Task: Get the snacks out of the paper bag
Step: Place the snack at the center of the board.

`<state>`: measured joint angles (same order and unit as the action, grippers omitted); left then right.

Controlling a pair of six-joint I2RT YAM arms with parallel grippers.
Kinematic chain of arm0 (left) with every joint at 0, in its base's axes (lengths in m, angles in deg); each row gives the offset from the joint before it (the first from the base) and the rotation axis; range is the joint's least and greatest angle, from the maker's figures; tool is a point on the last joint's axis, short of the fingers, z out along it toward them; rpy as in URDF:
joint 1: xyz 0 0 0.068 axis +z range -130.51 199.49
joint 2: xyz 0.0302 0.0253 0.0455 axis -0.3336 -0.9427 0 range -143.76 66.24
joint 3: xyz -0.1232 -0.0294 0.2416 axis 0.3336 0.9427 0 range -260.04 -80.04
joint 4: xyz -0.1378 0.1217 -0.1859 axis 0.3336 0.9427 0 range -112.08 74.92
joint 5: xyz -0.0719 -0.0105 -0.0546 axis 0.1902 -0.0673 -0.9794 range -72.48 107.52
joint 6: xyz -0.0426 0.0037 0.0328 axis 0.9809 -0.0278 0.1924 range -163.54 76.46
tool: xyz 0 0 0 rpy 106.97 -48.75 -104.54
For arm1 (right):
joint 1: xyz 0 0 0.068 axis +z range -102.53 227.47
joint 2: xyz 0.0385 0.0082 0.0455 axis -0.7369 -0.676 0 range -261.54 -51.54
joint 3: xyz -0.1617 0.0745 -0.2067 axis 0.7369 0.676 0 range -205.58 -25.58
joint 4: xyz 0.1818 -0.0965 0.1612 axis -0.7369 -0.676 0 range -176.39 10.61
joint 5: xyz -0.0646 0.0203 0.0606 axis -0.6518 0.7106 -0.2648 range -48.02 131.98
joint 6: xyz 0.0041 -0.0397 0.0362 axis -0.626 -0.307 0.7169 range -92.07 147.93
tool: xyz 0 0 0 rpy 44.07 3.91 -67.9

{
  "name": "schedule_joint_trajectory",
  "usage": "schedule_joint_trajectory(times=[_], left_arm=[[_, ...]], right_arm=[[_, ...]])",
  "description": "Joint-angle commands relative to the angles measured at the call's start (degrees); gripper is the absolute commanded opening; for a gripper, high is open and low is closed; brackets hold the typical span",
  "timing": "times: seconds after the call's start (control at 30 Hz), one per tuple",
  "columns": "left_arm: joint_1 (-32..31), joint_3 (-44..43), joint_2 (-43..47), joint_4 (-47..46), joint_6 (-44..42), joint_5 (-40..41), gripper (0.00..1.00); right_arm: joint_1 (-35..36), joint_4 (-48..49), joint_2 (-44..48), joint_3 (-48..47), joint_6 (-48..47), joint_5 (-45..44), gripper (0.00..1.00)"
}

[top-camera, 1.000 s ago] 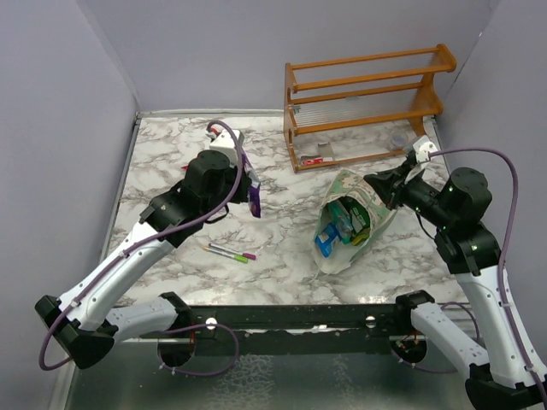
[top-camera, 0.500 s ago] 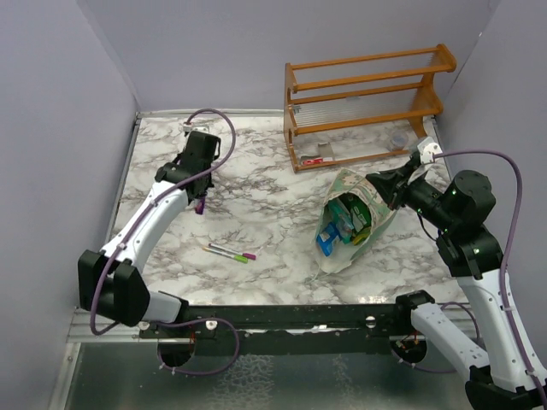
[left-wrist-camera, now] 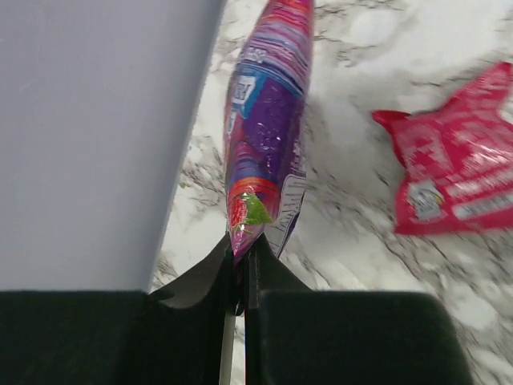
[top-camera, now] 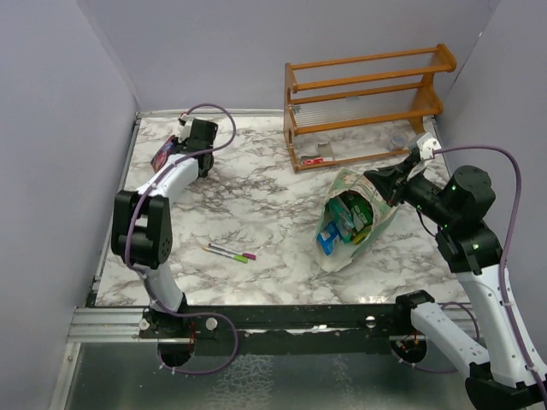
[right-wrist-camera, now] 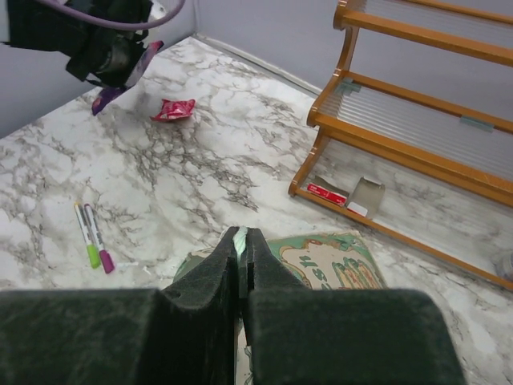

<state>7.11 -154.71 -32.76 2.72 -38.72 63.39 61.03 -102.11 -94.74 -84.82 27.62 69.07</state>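
Observation:
The pale green paper bag (top-camera: 344,224) lies on its side with its mouth open toward the near edge; it also shows in the right wrist view (right-wrist-camera: 341,261). Several teal, blue and green snacks (top-camera: 346,220) sit inside it. My right gripper (top-camera: 382,185) is shut on the bag's upper rim (right-wrist-camera: 242,237). My left gripper (top-camera: 175,147) is at the far left corner, shut on the end of a purple snack packet (left-wrist-camera: 266,120), close to the wall. A pink packet (left-wrist-camera: 461,172) lies on the table beside it (right-wrist-camera: 174,109).
The orange wooden rack (top-camera: 367,94) stands at the back right, with a small red-and-white item (right-wrist-camera: 326,192) on its bottom shelf. Two marker pens, green and purple (top-camera: 231,253), lie near the front centre. The grey side wall (left-wrist-camera: 88,136) is right beside my left gripper.
My left arm has swung from the middle-left of the table to the far left corner, carrying the purple packet. My right gripper has kept its hold on the bag.

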Motion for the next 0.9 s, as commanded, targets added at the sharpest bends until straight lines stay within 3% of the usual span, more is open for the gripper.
schedule_joint_trajectory(times=[0.0,0.37,0.4,0.47,0.57,0.7,0.77,0.87], left_arm=[[4.7,-6.7,-8.3,-0.3,-3.7,7.6,0.00],[5.3,-9.8,-14.3,2.6,0.1,0.8,0.01],[5.3,-11.0,-14.9,4.7,1.4,-0.7,0.05],[5.3,-12.0,-14.8,6.8,3.3,-3.0,0.27],[5.3,-10.4,-12.4,5.8,3.7,-4.4,0.48],[5.3,-9.4,-7.4,6.2,5.8,-8.0,0.63],[5.3,-8.4,-2.6,5.3,7.6,-14.6,0.68],[5.1,-0.3,8.9,-0.1,10.0,-27.5,0.84]], right_arm=[[0.1,3.4,1.1,-1.5,-0.6,1.5,0.01],[0.1,4.8,1.9,-0.3,0.0,1.8,0.01],[0.1,4.9,1.9,-0.3,0.1,2.0,0.01],[0.1,4.8,1.9,-0.5,0.0,2.0,0.01],[0.1,4.5,2.3,-0.7,0.0,1.9,0.01],[0.1,4.4,2.9,-0.8,0.0,2.0,0.01],[0.1,4.6,3.3,-0.3,0.3,2.2,0.01],[0.1,5.0,3.1,-0.1,0.9,3.2,0.01]])
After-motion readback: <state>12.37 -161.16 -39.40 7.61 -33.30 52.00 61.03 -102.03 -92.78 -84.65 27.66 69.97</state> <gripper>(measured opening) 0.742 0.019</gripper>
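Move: The left gripper still holds the purple snack by one end; its spot on the board lies about 7 cm ahead, 1 cm to the left and some 13 cm below. The red packet lies about 9 cm ahead and 8 cm right of this hand, at board height, and the two pens some 20 cm back and 17 cm right. From the right hand the spot is roughly 28 cm ahead, 53 cm left and 33 cm below. Bring the left gripper down about 5 cm while swinging it some 4 cm left and slightly forward, tipping the fingers a little further down, to lay the purple snack beside the red packet. Hold low there, then spread the fingers wide to let go while easing about 4 cm back to the right, and start lifting, some 2 cm, off the snack. ##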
